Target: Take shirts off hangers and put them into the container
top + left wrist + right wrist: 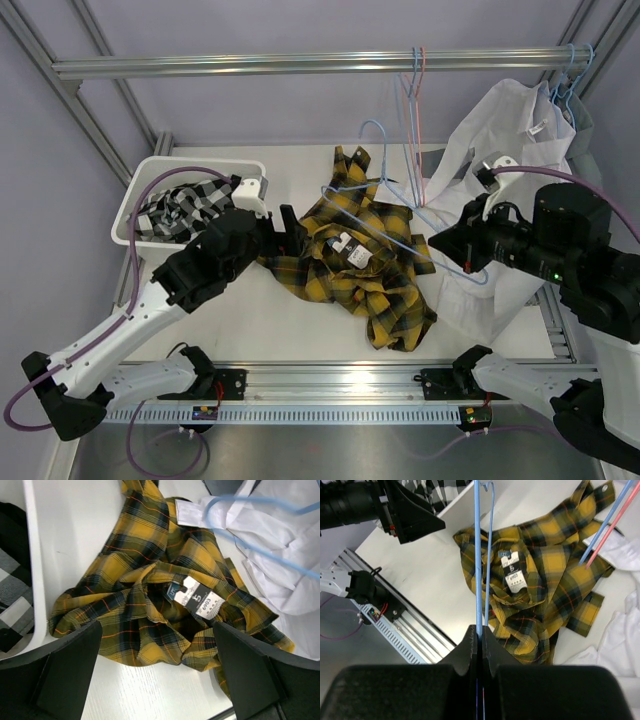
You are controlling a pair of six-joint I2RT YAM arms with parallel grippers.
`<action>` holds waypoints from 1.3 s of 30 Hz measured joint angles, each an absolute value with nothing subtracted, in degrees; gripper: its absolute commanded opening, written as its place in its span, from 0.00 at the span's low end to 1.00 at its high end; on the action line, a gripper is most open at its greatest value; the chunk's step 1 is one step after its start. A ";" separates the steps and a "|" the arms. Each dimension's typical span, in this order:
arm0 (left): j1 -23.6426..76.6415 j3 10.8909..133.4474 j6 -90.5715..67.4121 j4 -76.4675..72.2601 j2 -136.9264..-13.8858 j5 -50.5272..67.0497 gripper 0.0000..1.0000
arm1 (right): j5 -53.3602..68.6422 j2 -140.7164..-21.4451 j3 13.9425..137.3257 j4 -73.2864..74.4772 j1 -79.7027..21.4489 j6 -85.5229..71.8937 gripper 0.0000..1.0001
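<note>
The yellow-and-black plaid shirt [365, 265] [150, 580] [545, 580] lies crumpled on the table, off any hanger. My left gripper [290, 225] [157, 627] stands open well above its left edge, with nothing between the fingers. The right gripper [445, 245] [480, 630] is shut on the wire of a light blue hanger [372, 122] [478, 555] that slants over the plaid shirt. At back left the white container [200, 163] [35, 555] holds the black-and-white checked shirt [185, 208] [12, 590]. A white shirt [500, 130] [280, 545] hangs at the right.
A pink hanger [422, 120] [607, 535] and a light blue one hang bare from the metal rail [250, 66]. More light blue hangers [570, 80] hook on the rail's right end above the white shirt. Frame posts stand at both sides.
</note>
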State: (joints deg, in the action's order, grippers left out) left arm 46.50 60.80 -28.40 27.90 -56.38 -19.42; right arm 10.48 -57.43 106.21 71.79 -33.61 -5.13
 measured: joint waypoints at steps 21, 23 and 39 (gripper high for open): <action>46.50 60.31 -27.27 28.62 -57.34 -17.65 0.99 | -10.63 -61.45 99.61 47.90 -33.61 -9.06 0.00; 46.50 59.66 -27.33 29.28 -56.77 -17.89 0.99 | -12.43 -63.29 99.48 44.73 -33.61 -9.34 0.00; 46.50 56.55 -28.01 33.30 -52.47 -18.44 0.99 | -22.98 -71.22 87.37 31.22 -33.58 -13.39 0.00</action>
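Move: The blue hanger, already bare and held by the right hand, is bound for the rail just left of the hooks of the hung pink and blue hangers: about 35 cm ahead of this hand, 5 left, 12 up. Those hangers' middles are 34 cm ahead, 3 left, 3 up; the white shirt is some 24 ahead, 16 right, 18 below. From the empty left hand the yellow plaid shirt lies 6 cm ahead, 14 right, 26 below; the container 12 ahead, 21 left, 23 below. The blue hanger, still pinched in the shut right fingers, is carried some 19 cm forward to the rail beside the hung hangers, dipping slightly, rising about 6 cm, then sinking about 7 as the wrist swings some 35 degrees clockwise. The open left hand waits above the table, then eases about 4 cm down, back and left, touching nothing. ##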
